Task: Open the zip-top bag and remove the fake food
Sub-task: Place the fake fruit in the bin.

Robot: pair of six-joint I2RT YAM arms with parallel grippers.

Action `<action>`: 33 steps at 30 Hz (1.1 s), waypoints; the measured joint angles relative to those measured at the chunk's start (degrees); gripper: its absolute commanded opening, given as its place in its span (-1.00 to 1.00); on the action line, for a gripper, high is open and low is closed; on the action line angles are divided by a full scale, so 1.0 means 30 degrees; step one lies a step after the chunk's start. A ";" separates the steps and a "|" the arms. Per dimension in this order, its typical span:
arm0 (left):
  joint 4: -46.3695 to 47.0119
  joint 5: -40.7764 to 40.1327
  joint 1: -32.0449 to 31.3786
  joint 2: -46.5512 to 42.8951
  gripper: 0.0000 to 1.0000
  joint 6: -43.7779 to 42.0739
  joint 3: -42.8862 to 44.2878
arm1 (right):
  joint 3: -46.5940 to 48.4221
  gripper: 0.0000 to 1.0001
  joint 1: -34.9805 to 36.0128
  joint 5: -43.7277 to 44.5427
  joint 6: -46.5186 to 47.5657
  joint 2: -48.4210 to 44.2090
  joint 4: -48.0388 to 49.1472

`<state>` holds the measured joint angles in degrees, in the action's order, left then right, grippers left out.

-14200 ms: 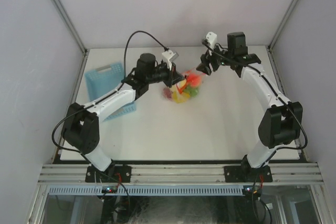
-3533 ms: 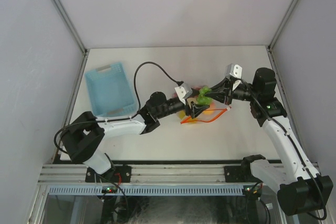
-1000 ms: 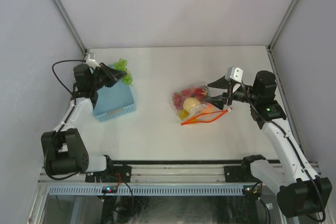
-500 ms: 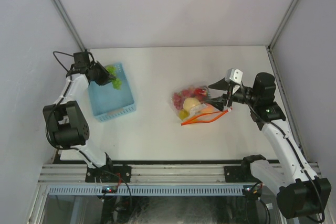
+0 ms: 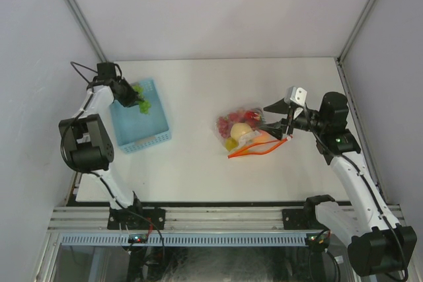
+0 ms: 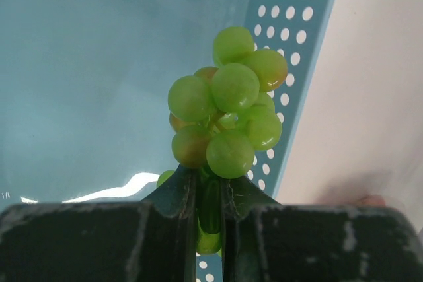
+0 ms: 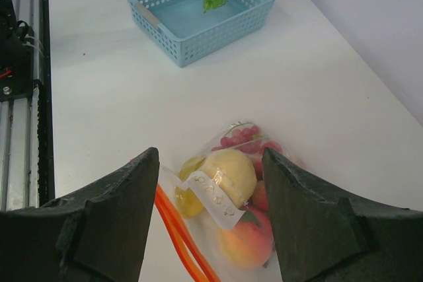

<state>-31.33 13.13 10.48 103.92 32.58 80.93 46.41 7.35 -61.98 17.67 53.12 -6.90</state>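
Observation:
The zip-top bag (image 5: pixel 246 134) lies mid-table, its orange zip strip (image 5: pixel 259 150) towards the near side. Several pieces of fake food show through it: a yellow apple (image 7: pixel 231 170), a peach (image 7: pixel 248 239) and red grapes (image 7: pixel 241 135). My right gripper (image 5: pixel 277 121) hovers open just right of the bag, its jaws framing the bag (image 7: pixel 228 209) without touching it. My left gripper (image 5: pixel 131 96) is over the blue basket (image 5: pixel 145 142), shut on the stem of a green grape bunch (image 6: pixel 228 113) that hangs over the basket floor near its perforated wall (image 6: pixel 291 64).
The basket (image 7: pixel 218 37) stands at the table's far left, close to the left wall. The white table stretches between basket and bag. Side walls rise on both sides, and a metal rail runs along the near edge.
My left gripper has swung with the green grapes from mid-table outwards, over the basket. The right gripper and the bag have moved towards the near side.

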 measured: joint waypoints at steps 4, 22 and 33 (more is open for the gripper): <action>-0.0197 -0.0335 0.0000 0.0597 -0.94 0.0146 0.0692 | -0.0073 0.26 -0.0087 0.0000 0.0007 -0.0168 -0.0044; -0.0619 0.0007 -0.0481 0.3774 0.04 0.1530 0.3475 | -0.0568 0.26 -0.0211 0.0000 0.0007 -0.0554 -0.0058; -0.0809 -0.0903 -0.0663 0.4335 0.74 0.2455 0.4911 | -0.0568 0.26 -0.0372 0.0000 0.0102 -0.0699 -0.0080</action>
<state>-33.76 10.41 8.49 116.92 39.94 95.66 44.71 6.24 -61.98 17.98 51.03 -7.14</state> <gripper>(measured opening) 0.834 0.628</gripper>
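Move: The left hand already holds the green grapes by one end, low over the bin. The bin's floor near its far right corner lies about 8 cm ahead, 1 cm right and 8 cm below; the bin's middle is some 2 cm back and 3 cm left, and its far wall with the grey handle roughly 13 cm ahead and 4 cm left. From the idle right hand, the bin's middle is about 16 cm ahead and 44 cm to the left, well below. The left fingers let go of the green grapes inside the bin's far right part, opening wide after first keeping their pinch while the hand carries the bunch forward towards the far wall. The hand goes about 5.5 cm forward in all, sinking some 2.5 cm on the way and rising again by about 1 cm as the fingers spread. ##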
